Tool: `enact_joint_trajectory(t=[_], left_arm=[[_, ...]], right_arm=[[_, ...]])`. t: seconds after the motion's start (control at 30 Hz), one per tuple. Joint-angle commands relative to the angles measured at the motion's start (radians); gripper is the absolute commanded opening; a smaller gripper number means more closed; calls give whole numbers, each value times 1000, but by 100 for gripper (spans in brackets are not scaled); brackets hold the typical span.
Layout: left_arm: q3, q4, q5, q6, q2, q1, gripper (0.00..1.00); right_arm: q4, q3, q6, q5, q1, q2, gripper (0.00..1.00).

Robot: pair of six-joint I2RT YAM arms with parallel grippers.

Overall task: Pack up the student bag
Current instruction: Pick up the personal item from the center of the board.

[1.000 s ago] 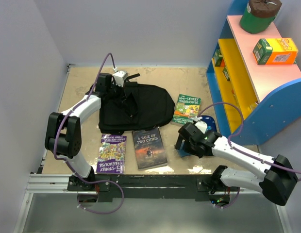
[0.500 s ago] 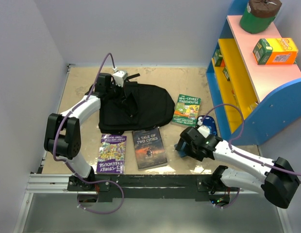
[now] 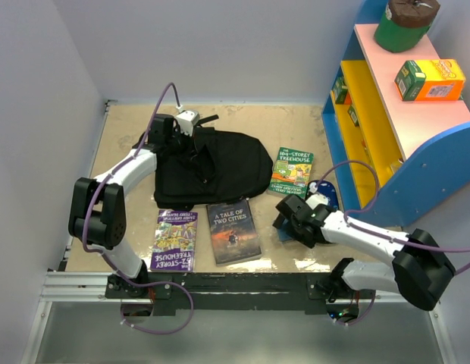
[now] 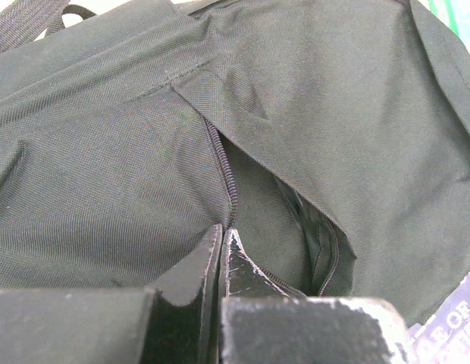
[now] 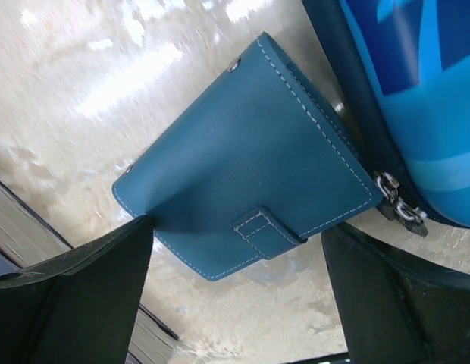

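The student bag (image 3: 220,173), a black fabric backpack, lies flat in the middle of the table. My left gripper (image 3: 192,145) is on its left part. In the left wrist view my left gripper (image 4: 222,230) is shut, pinching the bag (image 4: 326,114) where its zip line ends, beside a partly open slit. My right gripper (image 3: 285,224) hangs open at the right front of the table. In the right wrist view my right gripper (image 5: 239,231) straddles a teal leather wallet (image 5: 242,171) lying flat, with both fingers clear of it.
Three books lie by the bag: a purple Treehouse book (image 3: 175,240), A Tale of Two Cities (image 3: 233,231) and a green 104-Storey Treehouse (image 3: 291,171). A blue pencil case (image 5: 424,91) touches the wallet's far side. A blue, yellow and pink shelf (image 3: 386,129) stands to the right.
My right arm has shifted its forearm and settled the gripper lower over the wallet, jaws slightly wider. The left arm and the bag have not moved.
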Motion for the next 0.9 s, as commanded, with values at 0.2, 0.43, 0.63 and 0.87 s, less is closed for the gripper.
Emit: enact_joint_trajectory(t=[0.2, 0.43, 0.63, 0.87], left_arm=[[-16, -14, 45, 23, -74, 5, 0], [-17, -17, 45, 31, -74, 6, 0], [-16, -17, 46, 31, -76, 6, 0], [-12, -17, 43, 34, -77, 6, 0]], right_arm=[[13, 150, -45, 150, -95, 112, 96], [49, 158, -96, 156, -144, 170, 96], [59, 199, -117, 161, -149, 254, 96], [93, 196, -128, 136, -149, 298, 89]])
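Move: The personal item, a blue wallet, lies only about 3 cm ahead of my right hand, level with it sideways and about 2 cm below. The pencil case stands some 8 cm ahead and 9 cm to the right, the green treehouse book about 21 cm ahead and 1 cm left, and the Two Cities book roughly 17 cm to the left at the same depth. From my left hand the wallet is about 24 cm back, 28 cm to the right and 10 cm lower. I slide my wide-open right hand forward about 7 cm, over the wallet and towards the green treehouse book, first rising a little, then easing 2 cm to the right and sinking back down. On the way I roll it some 10 degrees, left side down, so that the fingers come to stand astride the wallet's two edges, still open. ##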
